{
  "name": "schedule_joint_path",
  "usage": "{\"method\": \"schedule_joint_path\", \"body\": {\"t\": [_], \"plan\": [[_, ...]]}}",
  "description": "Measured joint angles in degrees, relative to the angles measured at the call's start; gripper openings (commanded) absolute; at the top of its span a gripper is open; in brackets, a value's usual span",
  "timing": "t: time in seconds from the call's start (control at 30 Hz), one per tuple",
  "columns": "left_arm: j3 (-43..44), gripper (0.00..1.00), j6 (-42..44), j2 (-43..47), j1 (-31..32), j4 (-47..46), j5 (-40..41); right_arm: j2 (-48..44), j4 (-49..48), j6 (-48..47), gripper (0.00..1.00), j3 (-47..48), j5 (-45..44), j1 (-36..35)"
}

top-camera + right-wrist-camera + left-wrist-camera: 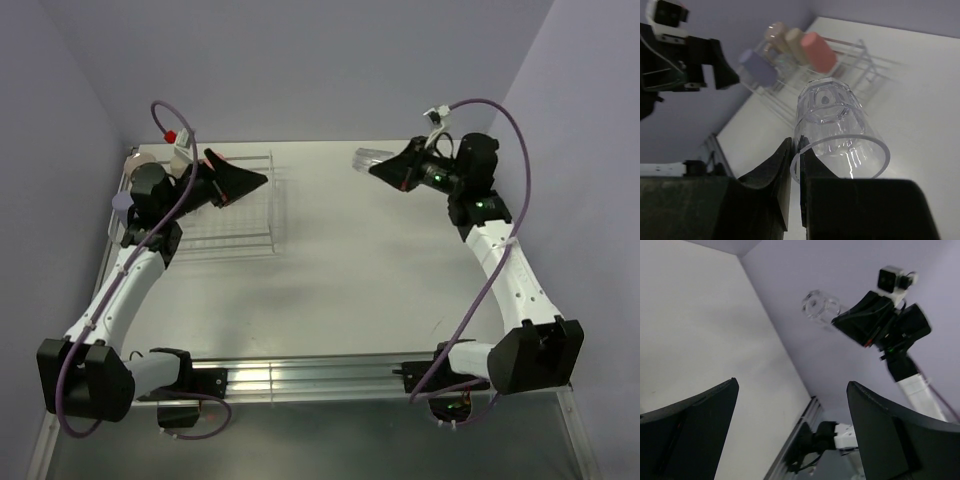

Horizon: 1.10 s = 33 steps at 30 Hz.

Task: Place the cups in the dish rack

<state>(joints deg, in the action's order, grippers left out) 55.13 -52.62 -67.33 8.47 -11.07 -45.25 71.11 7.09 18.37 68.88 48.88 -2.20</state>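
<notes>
My right gripper point(795, 146) is shut on the rim of a clear glass point(832, 120), one wall of it pinched between the fingers. It holds the glass point(366, 157) tipped on its side above the table's back right. The dish rack point(250, 225) of clear bars stands at the back left. In the right wrist view, a coral-red cup point(818, 51), a tan cup point(795, 39), a pale pink mug point(774, 31) and a lavender cup point(758, 69) sit in the rack point(860, 56). My left gripper point(255, 180) hangs over the rack, open point(792, 385) and holding nothing.
A metal rail point(300, 375) runs along the near table edge between the two arm bases. Lavender walls close in the table on the left, back and right. The left arm point(140, 260) covers the rack's left part in the top view.
</notes>
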Motion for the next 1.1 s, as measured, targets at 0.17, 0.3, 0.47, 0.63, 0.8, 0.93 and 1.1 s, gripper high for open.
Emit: {"method": "schedule_joint_path", "body": {"t": [0.17,0.3,0.47,0.63,0.8,0.93,1.1], "plan": [[-0.92,0.99,-13.38,-0.68,0.94,-10.47,1.44,0.22,-15.89,15.82,0.00,-2.58,-2.95,-10.58],[-0.92,0.99,-20.13,-3.41,4.11,-16.06,2.14,0.20,-23.65,21.11,0.00,-2.45,-3.65,-16.06],[-1.29,0.99,-26.14,-6.80,7.50,-21.11,2.16,0.42,-27.17,23.69,0.00,-2.45,-3.43,-19.43],[-1.53,0.99,-29.94,-7.39,8.94,-27.43,2.12,0.42,-27.61,23.82,0.00,-2.45,-2.93,-21.20],[-1.53,0.99,-31.78,-7.39,10.12,-32.59,1.95,0.46,-27.98,24.02,0.00,-2.47,-2.43,-22.23],[-1.53,0.99,-32.37,-7.39,11.23,-34.12,1.70,0.48,-28.76,24.00,0.00,-2.49,-1.81,-23.65],[-1.53,0.99,-32.39,-7.41,11.89,-34.60,1.57,0.50,-28.98,23.78,0.00,-2.51,-0.87,-25.27]]}}
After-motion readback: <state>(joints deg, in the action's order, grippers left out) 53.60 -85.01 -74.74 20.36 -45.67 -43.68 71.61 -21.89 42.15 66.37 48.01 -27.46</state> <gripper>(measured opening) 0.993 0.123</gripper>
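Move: The clear glass, pinched in the right hand, is about 26 cm to the right of the open left hand and 7 cm ahead, near its height. From the right hand, the left gripper it is being brought to is some 30 cm left and 3 cm back, also about level. In the rack, about 26 cm below the left hand, the red cup stands roughly 14 cm ahead and 14 cm left; the beige cup is 7 cm left of the red one. Keeping its pinch on the glass's rim end, the right hand carries it base-first towards the left gripper: about 14 cm left, drawing back and rising as it goes, quick at first then easing, and turning some 25 degrees counter-clockwise. The left hand, jaws still wide open, comes to meet it, rising and going right about 7 cm each and drifting back, while it rolls left side down and turns clockwise to face the glass. ##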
